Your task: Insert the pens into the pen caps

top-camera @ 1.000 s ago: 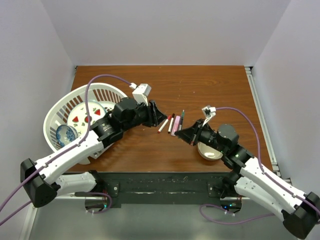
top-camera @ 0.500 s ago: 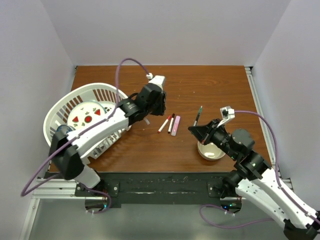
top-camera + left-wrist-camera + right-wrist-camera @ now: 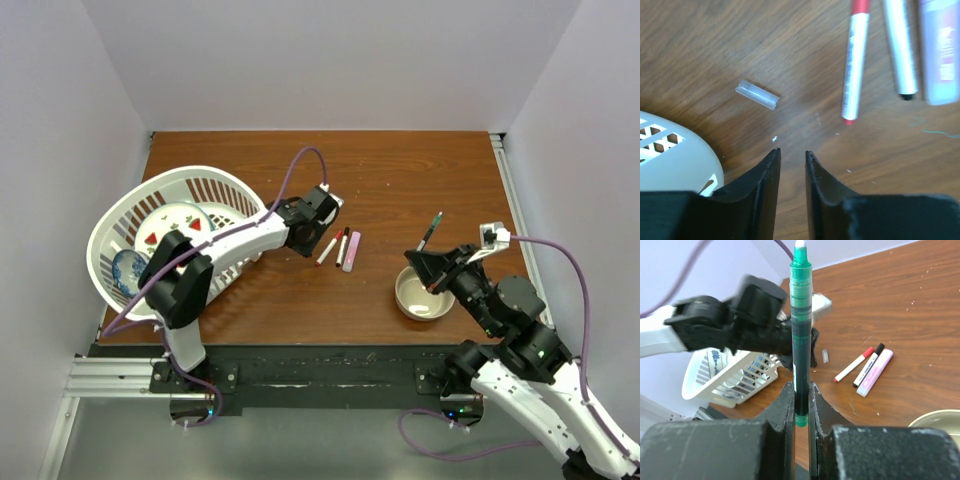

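Observation:
My right gripper (image 3: 420,256) (image 3: 801,405) is shut on the lower end of a dark green pen (image 3: 432,232) (image 3: 800,325), held upright above the table next to the bowl. Three pens lie side by side mid-table: a white one with red ends (image 3: 325,249) (image 3: 855,65) (image 3: 854,365), a white one with a black end (image 3: 341,247) (image 3: 900,50) (image 3: 868,365) and a pink one (image 3: 352,251) (image 3: 940,50) (image 3: 875,371). A small clear cap (image 3: 757,95) (image 3: 825,355) lies left of them. Just short of that cap, my left gripper (image 3: 312,232) (image 3: 792,152) hovers low, its jaws narrowly open and empty.
A white basket (image 3: 120,215) (image 3: 675,155) (image 3: 725,377) holding plates stands upright at the left, close to my left arm. A cream bowl (image 3: 408,298) (image 3: 940,420) sits at the near right, beside my right gripper.
My left arm has dropped low beside the pens, its jaws narrowing. My right gripper has carried the green pen right and up, by the bowl.

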Motion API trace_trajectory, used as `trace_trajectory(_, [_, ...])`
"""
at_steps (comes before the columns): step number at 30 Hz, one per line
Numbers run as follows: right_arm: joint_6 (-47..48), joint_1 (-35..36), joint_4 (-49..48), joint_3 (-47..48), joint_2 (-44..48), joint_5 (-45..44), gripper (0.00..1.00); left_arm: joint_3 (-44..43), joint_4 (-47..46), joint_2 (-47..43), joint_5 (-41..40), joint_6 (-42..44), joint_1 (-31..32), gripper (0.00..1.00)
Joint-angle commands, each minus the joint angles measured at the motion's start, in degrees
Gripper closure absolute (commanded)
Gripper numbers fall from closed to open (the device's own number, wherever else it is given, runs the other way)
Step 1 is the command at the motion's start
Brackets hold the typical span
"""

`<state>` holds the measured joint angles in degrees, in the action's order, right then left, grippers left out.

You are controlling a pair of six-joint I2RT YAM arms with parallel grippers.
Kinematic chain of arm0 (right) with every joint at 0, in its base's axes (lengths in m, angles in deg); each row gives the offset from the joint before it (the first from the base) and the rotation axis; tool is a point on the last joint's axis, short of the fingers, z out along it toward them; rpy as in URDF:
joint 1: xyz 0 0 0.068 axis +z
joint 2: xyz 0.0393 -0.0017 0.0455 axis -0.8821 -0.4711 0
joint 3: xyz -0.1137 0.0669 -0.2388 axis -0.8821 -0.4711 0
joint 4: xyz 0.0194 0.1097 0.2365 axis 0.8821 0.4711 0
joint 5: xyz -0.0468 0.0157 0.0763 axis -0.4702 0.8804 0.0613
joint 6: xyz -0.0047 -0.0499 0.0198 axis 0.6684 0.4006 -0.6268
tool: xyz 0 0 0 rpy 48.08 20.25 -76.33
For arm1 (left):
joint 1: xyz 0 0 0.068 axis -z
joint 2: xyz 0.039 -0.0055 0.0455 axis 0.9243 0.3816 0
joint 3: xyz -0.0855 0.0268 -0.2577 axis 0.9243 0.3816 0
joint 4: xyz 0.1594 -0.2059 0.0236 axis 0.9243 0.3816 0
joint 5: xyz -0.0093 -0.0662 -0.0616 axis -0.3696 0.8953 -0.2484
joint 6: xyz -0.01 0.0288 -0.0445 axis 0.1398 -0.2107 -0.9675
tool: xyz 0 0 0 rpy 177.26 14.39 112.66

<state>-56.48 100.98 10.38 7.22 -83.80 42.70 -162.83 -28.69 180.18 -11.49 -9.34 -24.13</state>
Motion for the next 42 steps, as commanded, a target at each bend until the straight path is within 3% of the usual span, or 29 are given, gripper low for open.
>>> trace_trajectory(1, [1.0,0.0,1.8,2.8,1.0,-2.5,1.00,-0.4,0.8,4.1,-2.9,4.3,-0.6,0.73])
trace_trajectory(4, [1.1,0.0,2.4,3.2,1.4,-2.7,1.00,-0.7,0.9,6.1,-3.8,5.4,-1.0,0.84])
trace_trajectory(6, [1.2,-0.1,2.7,3.2,1.8,-2.9,1.00,-0.7,1.0,7.1,-4.5,5.3,-1.9,0.99])
trace_trajectory(7, [1.2,0.0,2.6,3.2,2.1,-2.9,1.00,-0.8,0.9,7.4,-4.7,5.3,-2.2,1.00])
trace_trajectory(19, [1.6,-0.1,3.0,3.3,2.4,-3.6,1.00,-3.4,-1.0,12.7,-7.9,5.4,-3.1,1.00])
trace_trajectory(31, [2.0,-0.1,3.3,3.2,2.5,-4.5,1.00,-10.9,-3.7,17.1,-0.2,6.4,-3.0,1.00])
trace_trajectory(40, [2.3,-0.1,3.6,3.4,2.4,-5.0,1.00,-15.2,-2.6,17.8,-1.6,8.3,-3.0,1.00])
trace_trajectory(42, [2.4,-0.1,4.2,3.7,2.5,-5.2,1.00,-13.3,-2.9,15.3,-1.7,9.3,-3.3,0.94])
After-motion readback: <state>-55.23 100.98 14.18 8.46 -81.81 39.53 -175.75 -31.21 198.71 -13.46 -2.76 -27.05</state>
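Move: The clear cap lies on the table about 5 cm ahead of the left hand, 3 cm to its left and some 6 cm below. The red marker lies about 3 cm ahead and 5 cm to the right of this hand, with the black marker at about 3 ahead and 8 right, both at table height. From the right hand, which still holds the green pen up, the clear cap lies roughly 18 cm ahead, 24 cm left and 29 cm below. The left hand sinks about 6 cm while drifting some 4 cm to its left, shutting its partly open fingers on nothing on the way down, so that the closed tips come low over the table beside the clear cap. Keeping shut and low, it then sweeps about 5 cm right and 5 cm forward, the tips pushing the clear cap around, and ends just to the cap's right, between it and the red marker, while the right hand keeps its hold on the green pen with only a slight drift right. ##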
